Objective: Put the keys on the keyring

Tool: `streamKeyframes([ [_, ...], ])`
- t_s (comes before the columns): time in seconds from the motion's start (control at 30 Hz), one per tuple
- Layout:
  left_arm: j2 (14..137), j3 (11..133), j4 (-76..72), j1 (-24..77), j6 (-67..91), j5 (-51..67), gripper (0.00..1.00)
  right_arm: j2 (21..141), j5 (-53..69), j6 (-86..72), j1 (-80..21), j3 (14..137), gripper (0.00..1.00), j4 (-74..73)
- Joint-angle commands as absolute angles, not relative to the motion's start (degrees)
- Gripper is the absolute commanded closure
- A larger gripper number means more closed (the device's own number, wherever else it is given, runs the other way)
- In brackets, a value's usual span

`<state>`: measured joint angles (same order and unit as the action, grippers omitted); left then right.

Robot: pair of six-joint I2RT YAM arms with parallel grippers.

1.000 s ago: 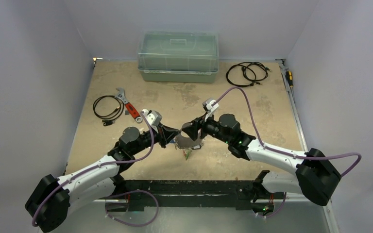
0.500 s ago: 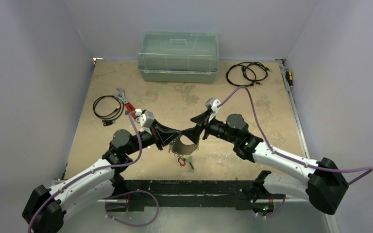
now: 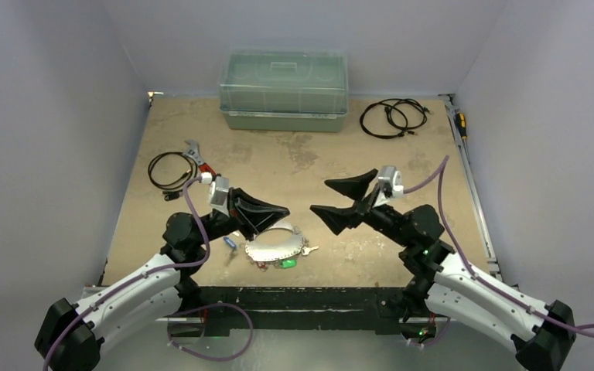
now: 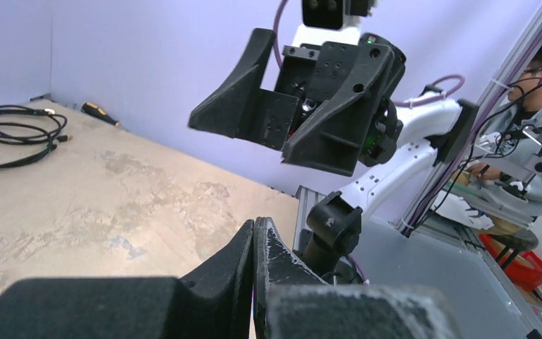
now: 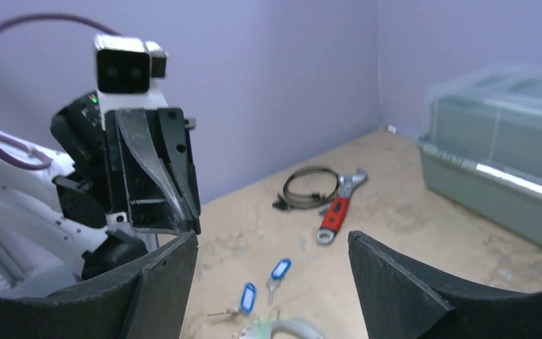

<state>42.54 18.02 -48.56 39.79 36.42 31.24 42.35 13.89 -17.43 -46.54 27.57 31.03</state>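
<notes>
The keyring point(image 3: 274, 247) lies flat on the table near the front edge, between the two arms. Keys cluster round it: a green-tagged key point(image 3: 286, 263), a red-tagged key point(image 3: 261, 267), a blue-tagged key point(image 3: 230, 242) and a bare silver key point(image 3: 309, 250). My left gripper point(image 3: 285, 209) hovers high above the ring's far side, shut, with nothing visible between its fingers point(image 4: 254, 236). My right gripper point(image 3: 319, 196) stands open to the right of the ring, empty. Through its gap point(image 5: 272, 236) I see two blue-tagged keys point(image 5: 279, 268) and the ring's blurred edge point(image 5: 293, 328).
A lidded translucent green box point(image 3: 284, 90) stands at the back. A black cable coil point(image 3: 390, 117) and a screwdriver point(image 3: 459, 122) lie at the back right. A red-handled wrench point(image 3: 205, 168) and another cable coil point(image 3: 172, 170) lie at the left.
The two grippers, which met over the ring, have drawn apart. My right gripper has opened and swung back to the right. The keyring with its keys now lies on the table.
</notes>
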Motion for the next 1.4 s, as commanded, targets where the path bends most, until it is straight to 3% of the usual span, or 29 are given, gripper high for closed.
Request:
streamKeyframes([
  [0.0,41.03,21.56,-44.41,39.85,34.8,26.98,1.0,39.75,9.54,-15.3,-46.49,25.58,0.19,34.45],
  [0.07,40.22,22.66,-34.85,39.84,30.82,22.47,0.96,41.74,6.92,-15.63,-46.49,26.61,0.19,31.19],
  [0.17,39.12,23.69,-24.65,39.89,26.71,13.34,0.71,47.09,2.29,-17.93,-46.49,29.29,0.2,24.79],
  [0.27,39.34,25.0,-13.88,39.84,24.74,1.06,0.57,52.6,1.08,-19.2,-46.54,31.52,0.22,19.51],
  [0.47,46.77,26.6,-1.45,39.88,27.32,-8.57,0.51,63.31,-0.11,-20.36,-46.58,37.84,0.22,7.33],
  [0.63,46.88,28.32,4.44,39.82,29.06,-10.51,0.48,71.17,6.22,-19.36,-47.04,38.92,0.24,2.49],
  [0.83,47.59,40.13,18.25,39.87,26.19,-11.18,0.13,78.98,2.96,-20.73,-52.45,41.98,0.28,-0.44],
  [0.9,48.53,45.27,24.23,39.9,23.97,-13.31,0.08,81.64,-0.99,-21.55,-55.73,44.07,0.29,-2.38],
  [1.1,49.95,49.48,31.97,39.9,17.61,-28.92,0.06,88.09,-6.99,-24.87,-58.7,49.11,0.38,-4.6],
  [1.37,50.28,47.21,30.3,39.88,17.51,-24.97,0.07,92.83,-9.84,-25.23,-58.8,53.03,0.6,-5.77],
])
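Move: From the right hand, the ring at the metal plate's right end lies 7 cm left, 3 ahead and some 27 below. The plate's middle is 7 cm left and 1 back of that ring, the plate's key about 2 right and 3 back of it. The left hand's loose blue-tagged key lies 12 cm ahead, 16 left and 27 below; the plate's blue tag is 5 cm nearer than that key, level sideways. About the ring at the plate's right end the right fingers narrow to roughly half open, without a clear touch, after a 26 cm descent drifting left as the hand tips downward. The left hand swings forward and left, opening wide and turning downward; it sinks about 17 cm, rises some 10, then dips again, ending well above the loose key. ##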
